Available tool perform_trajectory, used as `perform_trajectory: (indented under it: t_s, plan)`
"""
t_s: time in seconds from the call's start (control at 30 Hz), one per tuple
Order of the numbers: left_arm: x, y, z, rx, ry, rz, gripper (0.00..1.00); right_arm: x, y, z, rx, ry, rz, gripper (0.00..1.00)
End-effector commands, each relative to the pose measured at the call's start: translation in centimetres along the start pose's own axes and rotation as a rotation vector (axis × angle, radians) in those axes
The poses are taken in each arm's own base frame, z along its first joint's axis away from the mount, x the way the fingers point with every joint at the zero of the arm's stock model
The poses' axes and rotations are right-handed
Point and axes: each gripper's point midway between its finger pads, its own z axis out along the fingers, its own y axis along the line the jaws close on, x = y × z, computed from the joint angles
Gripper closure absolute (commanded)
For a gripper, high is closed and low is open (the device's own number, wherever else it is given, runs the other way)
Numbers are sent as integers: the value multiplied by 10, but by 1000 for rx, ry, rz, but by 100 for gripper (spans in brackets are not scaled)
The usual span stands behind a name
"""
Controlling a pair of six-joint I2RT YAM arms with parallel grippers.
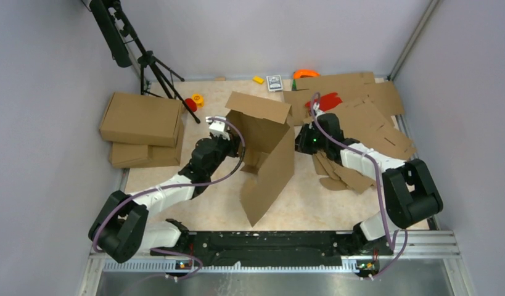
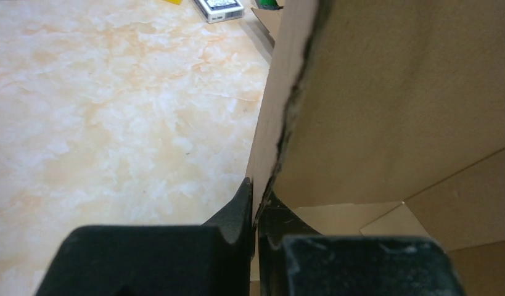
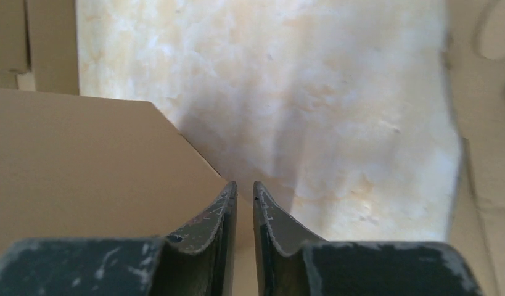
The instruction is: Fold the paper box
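Note:
The paper box stands half-folded in the middle of the table, with a tall brown panel upright and a flap bent over its top. My left gripper reaches in from the left and is shut on the edge of an upright panel. In the left wrist view that gripper pinches the thin cardboard edge between both fingers. My right gripper is at the box's right side. In the right wrist view it stands open by a narrow gap with nothing pinched, and a box panel lies just left of it.
Finished brown boxes are stacked at the left. A heap of flat cardboard sheets covers the back right, with loose pieces under my right arm. A tripod, a card deck and small coloured toys sit at the back.

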Motion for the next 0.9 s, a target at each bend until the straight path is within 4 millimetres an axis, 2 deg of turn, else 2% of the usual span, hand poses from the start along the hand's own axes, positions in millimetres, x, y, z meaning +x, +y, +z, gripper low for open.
perform_trajectory:
  t_s: [0.0, 0.07, 0.17, 0.3, 0.4, 0.53, 0.63, 0.77, 0.87]
  plan:
    - [-23, 4, -2, -28, -72, 44, 99, -9, -25, -18, 46, 1, 42, 82]
    - [-19, 6, -2, -34, -74, 49, 99, -16, -29, -31, 50, -23, 48, 75]
    - [-11, 9, -2, -43, -66, 54, 99, -24, -26, -50, 53, -43, 36, 59]
    - [1, 14, -2, -54, -55, 61, 100, -40, -14, -76, 48, -91, 9, 37]
    - [7, 16, -3, -60, -47, 77, 100, -61, 2, -102, 18, -169, -18, 22]
    - [8, 15, -3, -59, -49, 118, 100, -87, 32, -131, -68, -227, -69, 16]
    - [8, 15, -3, -60, -47, 136, 100, -96, 54, -141, -128, -207, -95, 14]
    - [8, 13, -4, -57, -45, 159, 100, -110, 72, -155, -165, -246, -125, 12]
    - [10, 12, -4, -54, -40, 171, 100, -110, 85, -157, -228, -215, -124, 12]
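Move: My open-ended right hand sits just outside the box's right wall, whose middle lies about 9 cm back and 9 cm to its left; the far right top corner is some 5 cm ahead, 2 cm left and 10 cm above. The red piece lies about 22 cm ahead and 11 cm right, below it. My left hand pinches the box's left edge; that far right corner is some 19 cm to its right and 7 cm ahead. I pull my right hand off the outside of the right wall, about 6 cm to its right while the fingers spread wide, then lift it steeply some 17 cm to above the box's top, tipping the fingers up about 15 degrees. My left hand keeps its pinch on the left edge, sinking a couple of centimetres. ##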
